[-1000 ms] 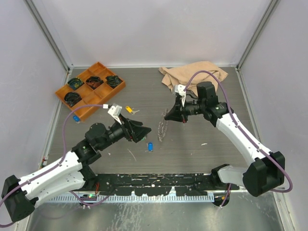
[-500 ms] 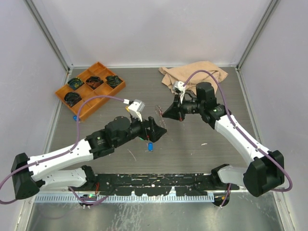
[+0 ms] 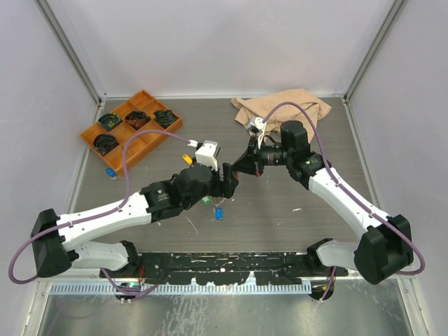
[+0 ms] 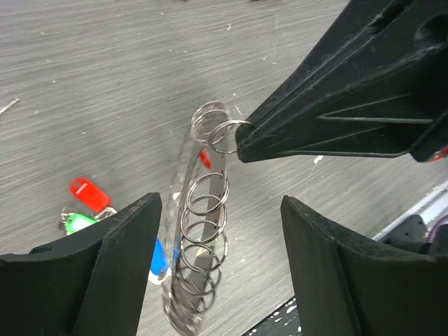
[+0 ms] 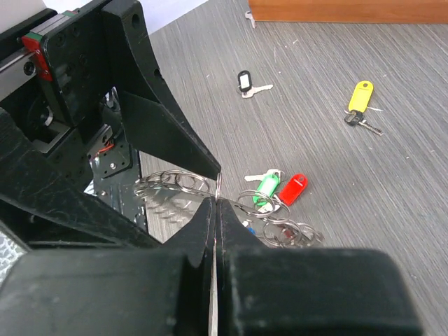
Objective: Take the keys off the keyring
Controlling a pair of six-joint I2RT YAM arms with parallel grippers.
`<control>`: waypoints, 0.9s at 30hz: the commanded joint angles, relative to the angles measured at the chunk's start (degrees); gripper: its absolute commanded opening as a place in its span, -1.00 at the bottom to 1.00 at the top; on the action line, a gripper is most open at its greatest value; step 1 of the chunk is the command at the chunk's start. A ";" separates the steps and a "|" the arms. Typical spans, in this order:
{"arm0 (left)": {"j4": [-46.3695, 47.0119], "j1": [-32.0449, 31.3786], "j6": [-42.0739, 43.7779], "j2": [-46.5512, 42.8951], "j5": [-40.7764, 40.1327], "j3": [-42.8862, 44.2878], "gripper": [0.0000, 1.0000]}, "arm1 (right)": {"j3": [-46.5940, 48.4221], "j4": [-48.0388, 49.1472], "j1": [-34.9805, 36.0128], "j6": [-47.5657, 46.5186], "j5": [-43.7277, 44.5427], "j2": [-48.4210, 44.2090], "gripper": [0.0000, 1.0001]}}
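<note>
The keyring, a silvery hoop carrying several small split rings, hangs on edge above the table. My right gripper is shut on one of its small rings, seen from the left wrist as black fingers pinching at the top. My left gripper is open and straddles the hoop without touching it. In the top view the left gripper and right gripper meet at mid-table. A red key and a green key lie beneath, and a blue key lies nearby. A black key and a yellow key lie further off.
An orange compartment tray with dark coiled bundles stands at the back left, with another blue key in front of it. A tan cloth lies crumpled at the back right. Metal frame rails run along both table sides.
My left arm has swung right and forward until its open fingers straddle the keyring. The right gripper has drawn the keyring slightly left and up, still shut on it.
</note>
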 commanded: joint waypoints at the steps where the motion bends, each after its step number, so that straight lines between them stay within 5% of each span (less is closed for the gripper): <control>1: 1.88 -0.15 4.64 -0.75 -5.20 -0.09 0.34 | -0.23 5.76 0.40 2.85 -1.56 -0.46 -0.98; 7: 7.51 -0.13 13.10 -1.94 -3.80 -2.90 -0.11 | -0.83 8.02 0.33 5.07 -3.50 -0.42 -0.98; 17: 15.78 -0.06 24.35 -2.05 0.44 -6.86 -0.13 | -1.19 10.19 0.33 7.85 -5.59 -0.08 -0.98; 23: 20.53 0.46 27.86 -3.38 3.60 -10.68 -0.48 | -1.02 10.51 0.30 8.42 -6.85 -0.06 -0.98; 27: 19.44 1.41 28.90 -3.27 5.51 -10.23 -0.99 | -1.00 10.64 0.37 8.36 -7.70 0.16 -0.98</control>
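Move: Just below the right fingertips hangs the keyring, already held up by their pinch; its middle is some 6 cm under the right hand and 1 cm back and left of it. From the left hand, open around one stretch, that middle is about 2 cm ahead, 1 cm left and 4 cm lower. On the table some 20 cm below the left hand lie the blue tag (2 cm back, 3 left), red tag (5 ahead, 7 left) and green tag (3 ahead, 8 left). Sinking about 3 cm, with a slight drift forward and left, the left hand rolls its wrist some 25 degrees clockwise, seen from behind the hand, and draws its fingers from wide to nearly shut around the stretch of keyring just below the right fingertips. The right hand keeps its pinch on the keyring and eases back 1.5 cm. ##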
